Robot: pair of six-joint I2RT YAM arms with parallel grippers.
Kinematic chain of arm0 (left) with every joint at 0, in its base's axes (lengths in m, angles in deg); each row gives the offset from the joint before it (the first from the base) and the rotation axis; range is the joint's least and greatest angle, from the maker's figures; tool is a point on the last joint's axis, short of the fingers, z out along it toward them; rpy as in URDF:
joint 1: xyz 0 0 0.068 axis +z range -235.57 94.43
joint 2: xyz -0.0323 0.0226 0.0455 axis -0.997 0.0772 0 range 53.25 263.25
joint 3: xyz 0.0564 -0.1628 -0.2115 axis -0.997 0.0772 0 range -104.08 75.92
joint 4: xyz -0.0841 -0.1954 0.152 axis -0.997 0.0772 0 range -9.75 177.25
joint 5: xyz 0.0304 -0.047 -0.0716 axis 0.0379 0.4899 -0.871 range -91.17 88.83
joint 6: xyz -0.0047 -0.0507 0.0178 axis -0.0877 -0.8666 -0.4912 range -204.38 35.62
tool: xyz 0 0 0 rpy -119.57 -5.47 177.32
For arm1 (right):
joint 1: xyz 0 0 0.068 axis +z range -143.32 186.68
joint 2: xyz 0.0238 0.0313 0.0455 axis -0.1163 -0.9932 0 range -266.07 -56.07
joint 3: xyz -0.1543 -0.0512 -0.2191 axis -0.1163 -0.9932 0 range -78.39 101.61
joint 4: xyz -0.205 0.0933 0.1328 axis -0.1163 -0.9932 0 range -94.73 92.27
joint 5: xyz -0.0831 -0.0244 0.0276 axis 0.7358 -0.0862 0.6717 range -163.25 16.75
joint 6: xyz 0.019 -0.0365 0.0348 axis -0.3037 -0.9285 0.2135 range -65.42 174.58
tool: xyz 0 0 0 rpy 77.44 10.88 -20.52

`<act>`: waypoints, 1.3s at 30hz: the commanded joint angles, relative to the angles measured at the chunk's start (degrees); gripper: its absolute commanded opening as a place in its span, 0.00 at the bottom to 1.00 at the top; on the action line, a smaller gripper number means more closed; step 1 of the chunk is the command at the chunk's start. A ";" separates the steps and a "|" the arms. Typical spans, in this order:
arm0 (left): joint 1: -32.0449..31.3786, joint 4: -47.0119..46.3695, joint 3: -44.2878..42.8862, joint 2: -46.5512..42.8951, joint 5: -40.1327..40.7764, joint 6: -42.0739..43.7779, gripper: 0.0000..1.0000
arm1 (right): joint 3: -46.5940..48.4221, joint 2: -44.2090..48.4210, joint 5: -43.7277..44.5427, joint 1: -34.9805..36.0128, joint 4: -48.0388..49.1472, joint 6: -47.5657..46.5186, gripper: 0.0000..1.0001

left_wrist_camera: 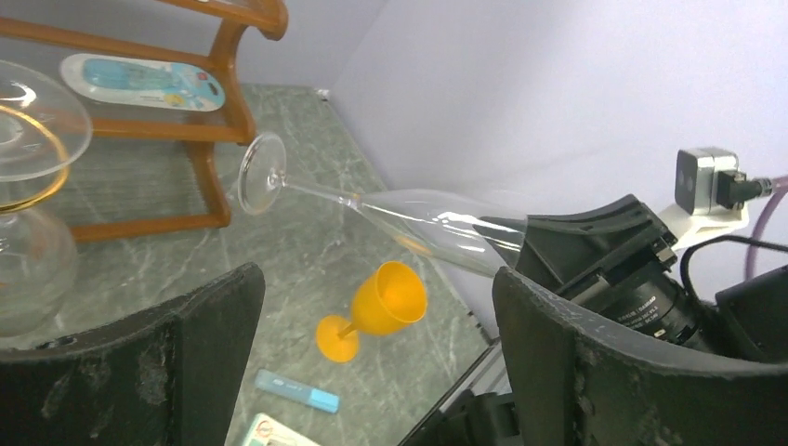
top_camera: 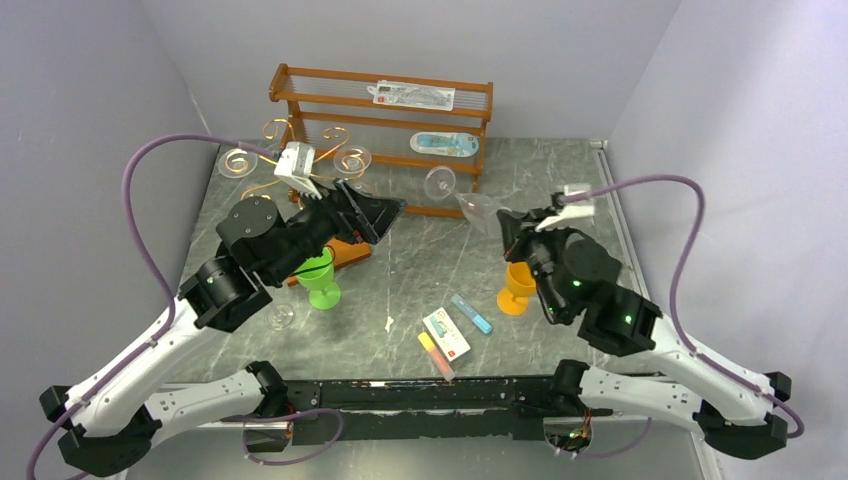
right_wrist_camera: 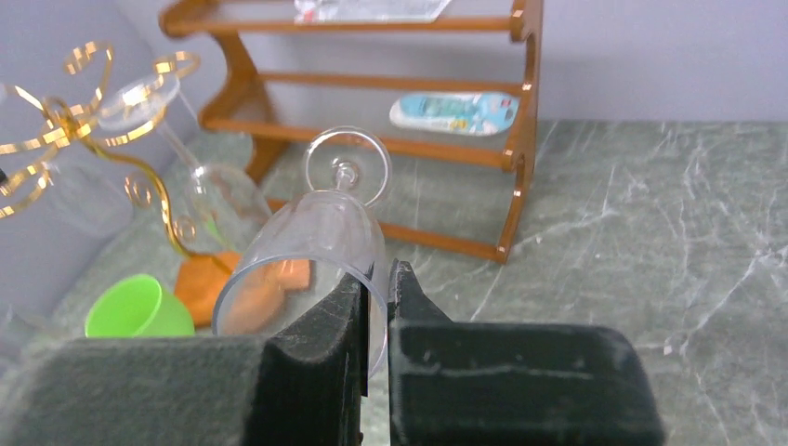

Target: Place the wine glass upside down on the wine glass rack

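My right gripper [top_camera: 503,222] [right_wrist_camera: 378,279] is shut on the rim of a clear wine glass [top_camera: 476,207] [right_wrist_camera: 314,240]. One finger is inside the bowl, the other outside. The glass lies roughly level in the air, its foot [top_camera: 440,182] pointing at the wooden shelf. In the left wrist view the same wine glass [left_wrist_camera: 423,226] stretches across the middle. The wine glass rack [top_camera: 292,150] [right_wrist_camera: 82,130], gold wire curls on a brown base [top_camera: 345,252], stands at the back left with clear glasses [top_camera: 238,161] hanging from it. My left gripper [top_camera: 385,220] [left_wrist_camera: 381,358] is open and holds nothing, beside the rack.
A two-tier wooden shelf [top_camera: 400,105] with packets stands at the back. On the table are a green goblet [top_camera: 318,279], an orange goblet [top_camera: 517,289] [left_wrist_camera: 383,304], a small clear glass [top_camera: 282,317], a blue marker [top_camera: 470,313], a card box [top_camera: 446,333] and a highlighter [top_camera: 433,352].
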 commanded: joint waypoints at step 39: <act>-0.13 -49.02 4.81 9.54 9.93 -33.77 0.54 | -9.42 7.66 -28.23 0.25 45.85 1.76 0.00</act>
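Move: The stem of the wine glass, which my right hand still pinches by the rim, lies about 16 cm ahead of my open left hand, 7 cm to its right and 8 cm lower. The gold rack's top is some 17 cm ahead, 16 cm left and 12 cm below that hand. From my right hand, my left gripper is level fore and aft, 15 cm left and 7 cm up; the orange goblet sits nearly underneath, 2 cm ahead, 7 cm right and 28 cm down. I lift the glass about 14 cm with my right hand, drawing back some 7 cm and ending slightly left, while tilting it foot-up and turning it counter-clockwise, the rim still pinched. I raise my left hand 11 cm, roll its left side down almost 50 degrees so the fingers come either side of the stem, and begin closing them; a touch there can't be seen. ##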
